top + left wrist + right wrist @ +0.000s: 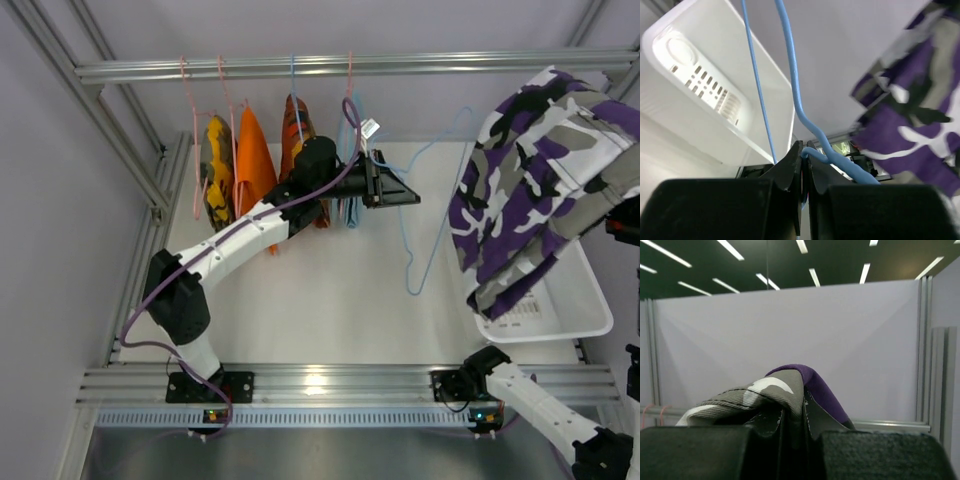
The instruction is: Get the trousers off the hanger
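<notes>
The trousers (540,170), in purple, white and grey camouflage print, hang bunched at the right above the white basket (575,310). My right gripper (804,407) is shut on a fold of the trousers (785,387); in the top view the fabric hides it. The light-blue wire hanger (432,215) hangs tilted over the table, just left of the trousers, and the wire that shows is bare. My left gripper (398,187) is shut on the hanger near its hook. In the left wrist view the gripper (805,156) pinches the hanger wire (791,75), with the trousers (920,130) at right.
A metal rail (350,66) crosses the back. Pink hangers (188,120) on it carry orange-and-black garments (250,155), and a light-blue garment (348,205) hangs behind my left gripper. The basket also shows in the left wrist view (705,95). Frame posts stand at both sides.
</notes>
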Tool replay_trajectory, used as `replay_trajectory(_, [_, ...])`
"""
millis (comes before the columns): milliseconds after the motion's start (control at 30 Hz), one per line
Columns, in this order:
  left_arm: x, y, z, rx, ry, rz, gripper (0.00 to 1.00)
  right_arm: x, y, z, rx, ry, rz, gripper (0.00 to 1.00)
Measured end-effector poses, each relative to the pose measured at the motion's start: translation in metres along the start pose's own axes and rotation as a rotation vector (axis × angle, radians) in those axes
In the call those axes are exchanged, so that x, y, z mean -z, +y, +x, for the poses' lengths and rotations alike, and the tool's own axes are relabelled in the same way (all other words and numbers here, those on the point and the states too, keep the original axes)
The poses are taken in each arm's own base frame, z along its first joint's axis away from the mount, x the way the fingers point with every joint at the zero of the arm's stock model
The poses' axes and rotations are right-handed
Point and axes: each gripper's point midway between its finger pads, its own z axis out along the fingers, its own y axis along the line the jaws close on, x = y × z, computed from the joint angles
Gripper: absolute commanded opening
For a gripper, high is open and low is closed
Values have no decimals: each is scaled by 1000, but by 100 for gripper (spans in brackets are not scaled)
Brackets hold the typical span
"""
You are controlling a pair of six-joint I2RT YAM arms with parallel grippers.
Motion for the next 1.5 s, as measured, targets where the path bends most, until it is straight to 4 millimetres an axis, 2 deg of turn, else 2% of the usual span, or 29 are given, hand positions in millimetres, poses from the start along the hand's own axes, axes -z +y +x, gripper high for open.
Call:
replay_trajectory(100, [-2, 15, 3, 23, 8, -43, 0, 3, -6, -36, -9, -88, 13, 0])
replay_trajectory(233, [-3, 23, 4, 28, 8, -67, 0, 7, -16, -61, 23, -159, 48, 0])
replay_trajectory(333, [-3, 23, 5, 22, 9, -68, 0, 9, -25, -62, 93, -162, 90, 0])
replay_trajectory(433, [-3, 21, 5, 11, 13, -63, 0, 12, -37, -48, 188, -118, 153, 0])
replay_trajectory(567, [-3, 17, 2, -19, 13, -55, 0, 18, -58, -7, 340, 3, 259, 0])
replay_trajectory(767, [-1, 7, -2, -60, 4, -39, 0, 44, -74, 77, 546, 230, 317, 0])
replay_trajectory(1033, [1, 0, -9, -75, -14, -42, 0, 100, -95, 171, 693, 527, 394, 0])
replay_trajectory(1267, [2, -3, -15, -77, -28, -41, 0, 170, -106, 268, 764, 795, 419, 0])
replay_trajectory(1300, [2, -3, -15, -77, -29, -41, 0, 179, -105, 282, 766, 828, 410, 2])
replay_trajectory(1400, [2, -2, -15, -77, -30, -45, 0, 196, -99, 316, 734, 892, 368, 29])
replay_trajectory(1433, [2, -2, -15, -79, -30, -48, 0, 198, -95, 323, 711, 903, 353, 39])
replay_trajectory(1467, [2, -1, -16, -83, -31, -54, 0, 200, -92, 328, 688, 912, 335, 59])
replay_trajectory(1500, [2, 1, -16, -87, -32, -59, 0, 199, -88, 332, 655, 913, 323, 67])
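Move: Over the right side of the table, the right hand still holds the camouflage trousers high up, already off the hanger. The white basket's middle lies about 14 cm ahead of this hand, 14 cm to its right and some 55 cm below. The blue hanger, pinched in the left hand, is roughly 22 cm left, 14 cm ahead and 28 cm below. From the left hand the basket lies about 40 cm to the right, level in reach, some 28 cm below. Swinging the trousers over and down into the basket, the right hand first eases back and up about 4 cm, drifting right, then swoops down some 40 cm and forward about 15, tipping its fingers steeply downward and turning clockwise. Low over the basket it slows and spreads its fingers to about half open; the left hand keeps its pinch on the hanger, nearly in place. ##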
